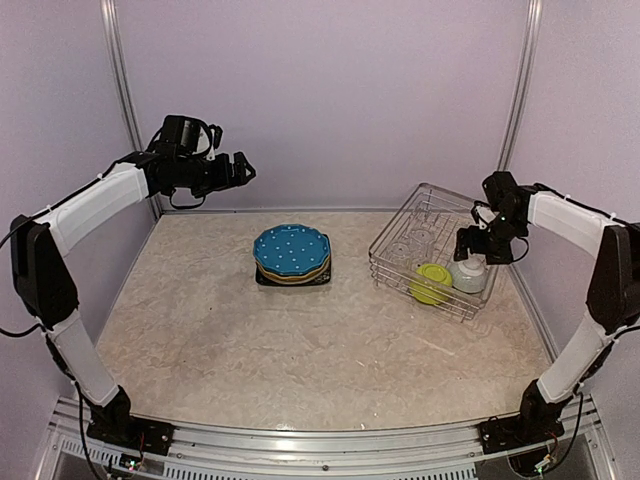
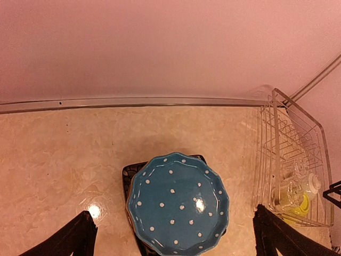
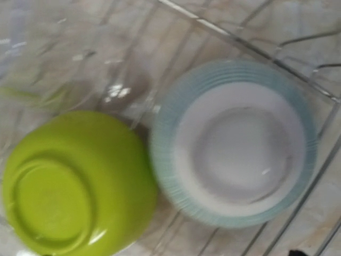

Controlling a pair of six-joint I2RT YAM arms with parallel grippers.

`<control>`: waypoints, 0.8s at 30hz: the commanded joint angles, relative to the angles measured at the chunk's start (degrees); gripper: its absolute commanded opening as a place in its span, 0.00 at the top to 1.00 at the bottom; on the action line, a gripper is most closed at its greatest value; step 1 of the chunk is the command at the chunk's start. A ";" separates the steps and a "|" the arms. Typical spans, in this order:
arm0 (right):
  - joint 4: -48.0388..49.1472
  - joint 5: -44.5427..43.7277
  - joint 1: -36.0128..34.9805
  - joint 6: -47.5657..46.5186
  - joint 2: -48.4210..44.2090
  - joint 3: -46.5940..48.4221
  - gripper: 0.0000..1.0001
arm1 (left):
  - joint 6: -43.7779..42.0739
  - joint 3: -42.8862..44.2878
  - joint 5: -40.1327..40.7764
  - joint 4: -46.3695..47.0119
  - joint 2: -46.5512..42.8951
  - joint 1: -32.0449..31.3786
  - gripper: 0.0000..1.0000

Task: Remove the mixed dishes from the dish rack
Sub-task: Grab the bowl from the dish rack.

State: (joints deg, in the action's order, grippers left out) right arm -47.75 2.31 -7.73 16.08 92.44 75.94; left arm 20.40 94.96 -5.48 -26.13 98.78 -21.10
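The blue white-dotted plate (image 1: 291, 249) tops a stack mid-table, with a yellow plate rim (image 1: 290, 275) and the black square plate (image 1: 268, 281) under it; the teal plate is hidden. The left wrist view shows the blue plate (image 2: 178, 201) on the black plate (image 2: 128, 174). The dish rack (image 1: 393, 228) at right holds an upturned lime-green bowl (image 1: 432, 284), an upturned pale grey-green bowl (image 1: 468, 276) and two clear glasses (image 1: 414, 241). My right gripper (image 1: 470, 246) hovers over the pale bowl (image 3: 234, 141), beside the lime bowl (image 3: 74, 181), and looks open. My left gripper (image 1: 237, 170) is open and empty, high at back left.
The rack's far wire rim (image 2: 295, 114) stands close to the back wall and right frame post. A blurred clear glass (image 3: 109, 88) lies in the rack behind the bowls. Bare tabletop (image 1: 300, 350) lies in front of the plate stack.
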 commanded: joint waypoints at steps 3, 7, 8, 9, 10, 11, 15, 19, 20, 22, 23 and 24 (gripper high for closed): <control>2.03 -0.61 2.77 -0.90 3.54 0.84 0.10 | -1.40 -0.39 0.60 0.45 -1.22 -0.27 0.01; 2.27 -0.96 2.89 -2.22 5.95 2.18 0.15 | -2.09 -0.34 0.87 0.64 -1.22 -0.17 0.01; 2.25 -1.05 2.89 -2.52 6.52 2.53 0.16 | -2.24 -0.36 0.96 0.58 -1.15 -0.20 0.01; 2.20 -1.18 2.89 -2.80 7.05 2.89 0.17 | -2.25 -0.32 1.06 0.64 -1.20 -0.13 0.01; 2.15 -1.44 2.89 -2.92 7.50 3.20 0.18 | -2.41 -0.37 1.08 0.58 -1.28 -0.06 0.01; 2.06 -1.77 2.89 -3.12 7.90 3.59 0.19 | -2.47 -0.38 1.08 0.55 -1.31 0.08 0.01; 1.88 -3.72 2.89 -3.96 9.15 4.48 0.23 | -2.73 -0.45 1.15 0.51 -1.45 0.32 0.01; 1.55 -5.32 2.89 -5.05 10.23 4.99 0.30 | -2.97 -0.37 0.96 0.53 -1.40 0.54 0.01; 1.47 -5.64 2.89 -5.36 10.48 5.00 0.32 | -3.03 -0.31 0.96 0.61 -1.40 0.57 0.01; 1.06 -6.39 2.87 -6.03 10.81 5.01 0.36 | -3.18 -0.30 1.03 0.56 -1.31 0.62 0.01; 0.99 -6.78 2.85 -6.15 10.90 4.94 0.38 | -3.25 -0.26 1.06 0.54 -1.38 0.67 0.01; 0.83 -7.00 2.89 -6.42 10.91 4.85 0.40 | -3.26 -0.29 1.03 0.49 -1.26 0.70 0.01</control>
State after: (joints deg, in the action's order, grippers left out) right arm -45.98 -2.26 -5.39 11.27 102.04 79.77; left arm 18.44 94.96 -5.08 -26.13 98.78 -20.91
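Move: The upturned white-and-teal bowl sits in the rack about 4 cm ahead of the right hand, some 3 cm to its right and 6 cm below. The green bowl is about 8 cm to the left of the teal bowl and 3 cm nearer the base; a clear glass stands about 12 cm ahead of the right hand, 7 cm to its left and 6 cm lower. From the left hand, the teal bowl lies about 47 cm right, 5 cm back and 22 cm below. The right hand settles over the upturned teal bowl, sinking about 4 cm while it goes some 3 cm forward and nearly as far right, the drop coming mostly in the first half and the forward creep carrying on after it. The wrist rolls only slightly, its left side dipping some 5 degrees, and the steep fingers draw in from almost wide open to a bit over half open about the bowl's foot; whether the pads touch yet can't be seen. ##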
